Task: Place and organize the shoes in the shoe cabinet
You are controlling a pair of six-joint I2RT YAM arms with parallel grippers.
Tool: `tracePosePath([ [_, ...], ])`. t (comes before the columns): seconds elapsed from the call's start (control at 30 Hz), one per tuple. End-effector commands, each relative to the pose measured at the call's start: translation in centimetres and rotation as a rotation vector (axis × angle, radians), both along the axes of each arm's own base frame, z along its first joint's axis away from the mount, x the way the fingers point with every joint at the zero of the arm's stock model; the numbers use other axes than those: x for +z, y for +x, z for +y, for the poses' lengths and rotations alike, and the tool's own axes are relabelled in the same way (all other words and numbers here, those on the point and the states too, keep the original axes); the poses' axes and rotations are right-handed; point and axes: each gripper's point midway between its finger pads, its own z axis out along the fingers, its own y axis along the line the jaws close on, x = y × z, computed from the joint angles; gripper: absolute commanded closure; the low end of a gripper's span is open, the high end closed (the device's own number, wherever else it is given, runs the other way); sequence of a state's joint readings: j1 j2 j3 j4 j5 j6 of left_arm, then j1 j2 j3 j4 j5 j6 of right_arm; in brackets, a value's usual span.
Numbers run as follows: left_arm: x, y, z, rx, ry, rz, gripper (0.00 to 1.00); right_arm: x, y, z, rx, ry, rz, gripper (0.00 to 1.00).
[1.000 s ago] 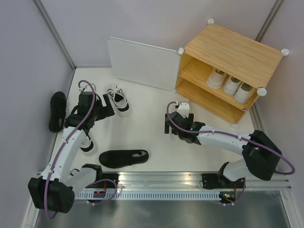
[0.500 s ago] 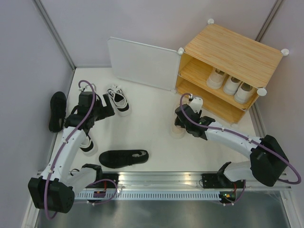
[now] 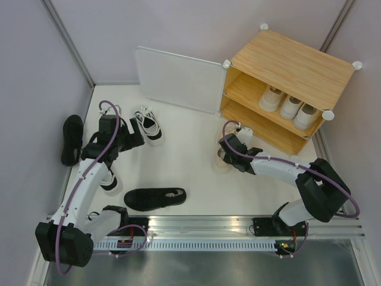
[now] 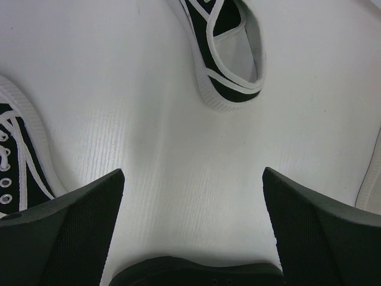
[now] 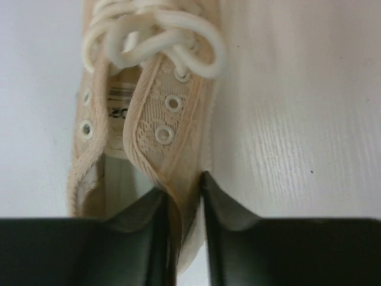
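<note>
A beige lace-up shoe (image 3: 222,162) (image 5: 149,107) lies on the white floor in front of the shoe cabinet (image 3: 292,59). My right gripper (image 3: 228,149) (image 5: 181,196) is shut on the shoe's right side wall near the heel, one finger inside and one outside. Three white shoes (image 3: 290,106) stand on the cabinet's upper shelf. My left gripper (image 3: 138,138) (image 4: 193,196) hangs open over bare floor, just short of a white sneaker with black trim (image 3: 149,125) (image 4: 229,53). A similar sneaker (image 4: 18,155) lies at its left.
The cabinet's white door (image 3: 178,78) stands swung open to the left. One black shoe (image 3: 155,198) lies near the front rail and another (image 3: 71,139) by the left wall. A sneaker (image 3: 110,182) lies partly under the left arm.
My right gripper has shifted towards the cabinet, come down over the beige shoe's heel end and closed on its side wall. The left arm has not moved.
</note>
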State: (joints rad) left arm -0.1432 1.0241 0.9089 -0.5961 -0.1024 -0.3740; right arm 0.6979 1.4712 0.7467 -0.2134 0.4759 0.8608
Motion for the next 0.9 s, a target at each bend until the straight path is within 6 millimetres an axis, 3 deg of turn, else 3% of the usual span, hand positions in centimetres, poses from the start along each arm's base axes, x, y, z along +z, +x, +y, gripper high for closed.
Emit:
tracePosePath([
  [0.0,0.1,0.4,-0.1,-0.030,0.020,-0.019,0.00,0.6,0.4,1.3,0.046,0.024,-0.001,0.77],
  [0.03,0.1,0.4,-0.1,-0.030,0.020,-0.019,0.00,1.0,0.4,1.2,0.051,0.016,0.000,0.95],
  [0.07,0.2,0.4,-0.1,-0.029,0.018,-0.020,0.00,2.1,0.6,1.1,0.048,0.015,-0.022,0.99],
  [0.13,0.2,0.4,-0.1,-0.032,0.017,-0.020,0.00,4.2,1.2,0.9,0.047,0.000,-0.060,0.99],
  [0.4,0.2,0.4,-0.1,-0.031,0.018,-0.023,0.00,17.0,4.7,-1.7,-0.091,-0.020,-0.298,0.99],
  [0.5,0.2,0.4,-0.1,-0.030,0.017,-0.022,0.00,19.9,6.4,-2.6,-0.142,0.001,-0.344,0.99],
  [0.63,0.3,0.4,-0.1,-0.031,0.018,-0.023,0.00,22.0,8.7,-3.6,-0.196,0.033,-0.378,0.99],
  [0.87,0.3,0.3,-0.1,-0.032,0.015,-0.025,0.00,21.8,13.4,-7.2,-0.348,0.072,-0.402,0.99],
])
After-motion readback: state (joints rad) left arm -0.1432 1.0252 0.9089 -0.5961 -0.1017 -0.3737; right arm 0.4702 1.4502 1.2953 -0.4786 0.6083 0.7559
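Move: The beige shoe's middle is about 4 cm ahead, 3 cm left and 2 cm below the right hand, whose half-closed fingers straddle its right collar wall. On the cabinet's upper shelf, its mate stands some 19 cm ahead, 15 cm right and 15 cm up, a white shoe 7 cm right of the mate and 2 cm nearer. From the left hand, the beige shoe lies some 33 cm right, 3 cm ahead and 15 cm below. Right fingers shut on the beige shoe's collar and carry it up some 19 cm, forward-right towards the cabinet. ##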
